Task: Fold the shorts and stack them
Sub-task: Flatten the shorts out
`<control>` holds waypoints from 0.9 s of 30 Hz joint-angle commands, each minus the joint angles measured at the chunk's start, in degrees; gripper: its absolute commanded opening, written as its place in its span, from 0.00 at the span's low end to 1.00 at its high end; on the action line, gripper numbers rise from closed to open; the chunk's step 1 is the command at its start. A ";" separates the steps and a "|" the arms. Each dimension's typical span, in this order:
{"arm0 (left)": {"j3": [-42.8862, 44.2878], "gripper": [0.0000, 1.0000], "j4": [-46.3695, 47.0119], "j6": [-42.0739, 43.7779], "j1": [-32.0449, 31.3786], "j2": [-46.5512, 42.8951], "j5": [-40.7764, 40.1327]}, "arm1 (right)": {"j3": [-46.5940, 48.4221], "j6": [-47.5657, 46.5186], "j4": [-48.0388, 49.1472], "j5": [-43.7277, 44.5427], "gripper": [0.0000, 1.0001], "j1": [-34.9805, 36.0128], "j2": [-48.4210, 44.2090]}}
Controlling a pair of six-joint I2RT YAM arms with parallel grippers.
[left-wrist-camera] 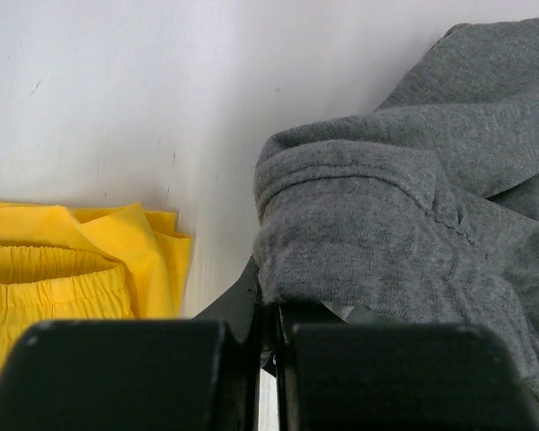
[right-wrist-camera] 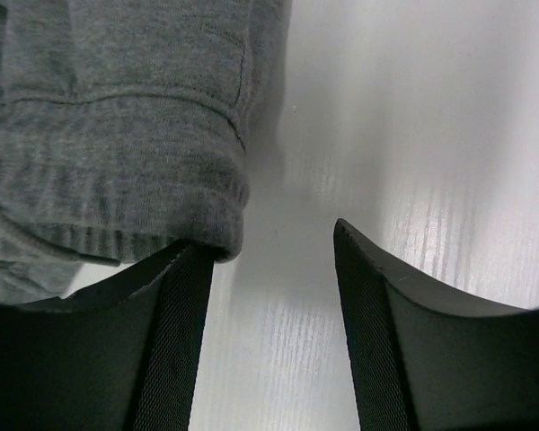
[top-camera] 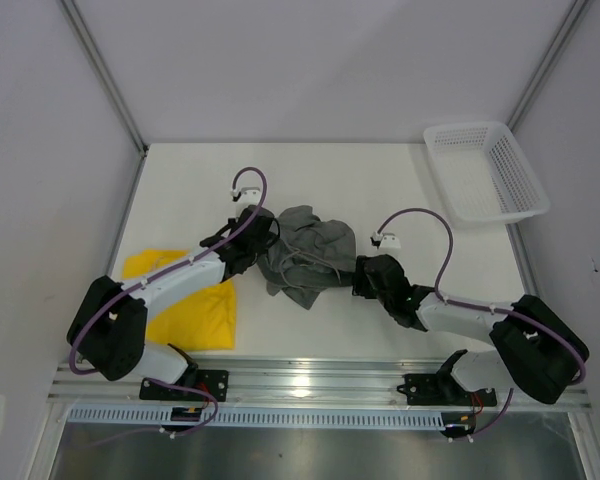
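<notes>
The grey-green shorts (top-camera: 305,255) lie crumpled mid-table. Folded flat at the near left are the yellow shorts (top-camera: 195,310), partly under my left arm. My left gripper (top-camera: 252,250) is at the grey pair's left edge, shut on a fold of it. In the left wrist view the grey cloth (left-wrist-camera: 413,224) bunches right at the closed gripper (left-wrist-camera: 269,310), with the yellow shorts (left-wrist-camera: 63,269) to the left. My right gripper (top-camera: 365,275) sits at the grey pair's right edge. Its wrist view shows the gripper (right-wrist-camera: 269,238) open over bare table, a ribbed corner of the grey shorts (right-wrist-camera: 117,135) lying against the left finger (right-wrist-camera: 175,332).
A white mesh basket (top-camera: 485,170) stands at the back right corner, hanging slightly over the table's right edge. White walls enclose the table (top-camera: 380,180) at the back and on both sides. A metal rail (top-camera: 320,380) runs along the near edge by the arm bases.
</notes>
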 commanded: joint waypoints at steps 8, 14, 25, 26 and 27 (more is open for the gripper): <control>2.76 0.00 0.51 1.28 0.55 0.33 1.74 | 5.79 -1.08 10.65 8.49 0.47 1.36 7.39; 3.20 0.00 0.24 1.46 0.64 0.33 2.18 | 11.14 -3.01 10.04 10.51 0.20 1.45 11.25; 13.82 0.00 -14.32 2.77 6.17 -4.76 3.32 | 26.44 -4.50 -18.51 6.93 0.00 -10.84 2.22; 14.70 0.00 -15.48 2.95 6.44 -5.99 3.58 | 27.85 -5.47 -20.36 3.86 0.00 -12.07 1.51; 15.84 0.00 -16.53 2.95 6.53 -6.52 3.84 | 29.51 -6.44 -24.55 3.05 0.00 -13.57 0.63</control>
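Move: The right hand, open, is just short of the grey shorts' right waistband end, about 3 cm ahead and 2 cm left at fingertip height; the shorts' crumpled body lies some 11 cm left, 5 cm ahead and 3 cm below. The left hand already grips the other end; from there the right end lies about 18 cm right and 3 cm back, and the yellow pile 16 cm left, 11 cm back. Right hand reaches forward, pinches the grey waistband's right end and lifts about 10 cm; left, still gripping, rises 5. ##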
